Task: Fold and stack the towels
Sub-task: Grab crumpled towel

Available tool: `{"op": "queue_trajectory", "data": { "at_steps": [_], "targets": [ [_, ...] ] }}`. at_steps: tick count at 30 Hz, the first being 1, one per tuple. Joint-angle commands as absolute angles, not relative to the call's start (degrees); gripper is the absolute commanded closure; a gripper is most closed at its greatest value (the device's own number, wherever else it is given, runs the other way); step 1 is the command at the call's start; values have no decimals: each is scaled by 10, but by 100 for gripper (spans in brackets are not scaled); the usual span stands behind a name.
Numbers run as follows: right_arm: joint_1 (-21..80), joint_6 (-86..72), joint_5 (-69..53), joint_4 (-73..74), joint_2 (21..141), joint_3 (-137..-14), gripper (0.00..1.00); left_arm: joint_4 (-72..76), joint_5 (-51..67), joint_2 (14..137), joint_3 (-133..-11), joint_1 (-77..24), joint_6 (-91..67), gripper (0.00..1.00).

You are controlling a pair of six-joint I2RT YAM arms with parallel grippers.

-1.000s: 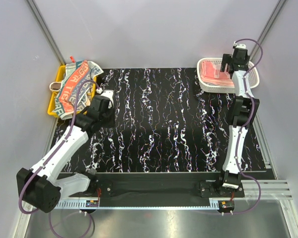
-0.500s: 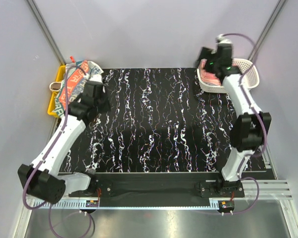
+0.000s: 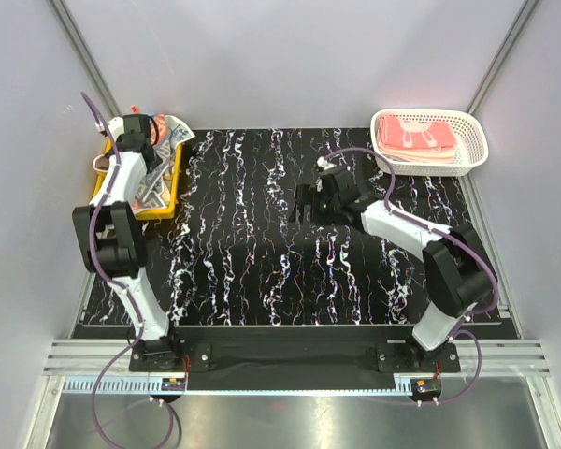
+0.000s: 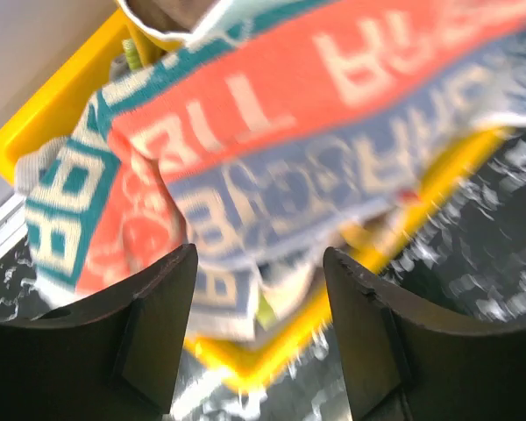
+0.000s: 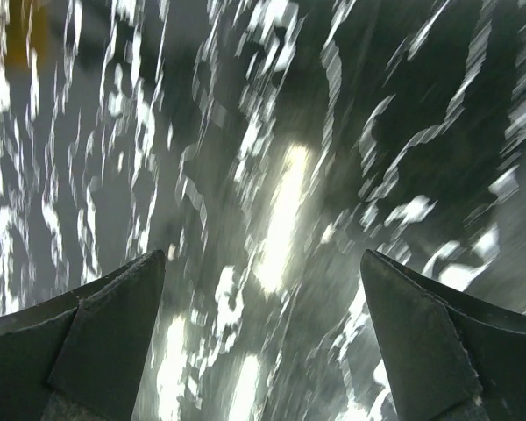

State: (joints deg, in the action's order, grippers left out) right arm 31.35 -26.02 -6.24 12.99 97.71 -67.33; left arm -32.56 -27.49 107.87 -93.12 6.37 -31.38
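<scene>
The cream towel with red and teal letter blocks lies crumpled in the yellow tray at the far left. In the left wrist view the towel fills the top, over the tray's corner. My left gripper is open just over the tray, and its jaws hold nothing. Folded pink towels lie in the white lattice basket at the far right. My right gripper is open and empty over the middle of the black marbled mat. Other towels are out of view.
The black mat with white veins covers the table between the tray and the basket. Grey walls and metal frame posts close in the back and sides. A rail runs along the near edge by the arm bases.
My left arm has swung back and left, over the yellow tray. My right arm has left the basket and reached left and forward to the middle of the mat.
</scene>
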Motion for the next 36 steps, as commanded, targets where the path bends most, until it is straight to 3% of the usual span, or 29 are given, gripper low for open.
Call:
{"op": "queue_trajectory", "data": {
  "at_steps": [1, 12, 21, 26, 32, 36],
  "targets": [
    [330, -280, -69, 74, 915, -638, 0, -324, -278, 1115, -983, 79, -319, 35],
    [330, -271, -91, 58, 922, -614, 0, -303, -227, 1151, -967, 105, -336, 53],
    [330, -267, -98, 58, 925, -612, 0, -304, -208, 1172, -968, 105, -352, 58],
    [330, -265, -96, 58, 926, -612, 0, -299, -200, 1166, -966, 105, -358, 77],
    [330, -262, -91, 60, 933, -613, 0, -299, -202, 1131, -969, 105, -353, 80],
    [330, -263, -90, 60, 941, -616, 0, -301, -205, 1108, -971, 105, -347, 88]
  ]
}}
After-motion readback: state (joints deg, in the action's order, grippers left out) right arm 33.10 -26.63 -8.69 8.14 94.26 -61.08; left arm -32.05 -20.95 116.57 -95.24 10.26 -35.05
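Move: The crumpled patterned towel heaped in the yellow basket has its middle about 3 cm ahead of the left hand, 3 cm to its left and roughly 8 cm below it. The basket's own middle is some 4 cm ahead, 5 cm left and 13 cm down. The brown item with a white rim lies about 14 cm left of this hand and 3 cm ahead. From the right hand the towel is some 44 cm left and 14 cm ahead, slightly lower. Down into the yellow basket, the left hand drops about 5 cm fast, easing some 2 cm left, onto the towel's blue-grey band, then creeps a little lower while closing from about two-thirds open to nearly shut, pinching a fold; at the end it just starts to rise. The wide-open right hand settles back about 2.5 cm over bare table and waits. ##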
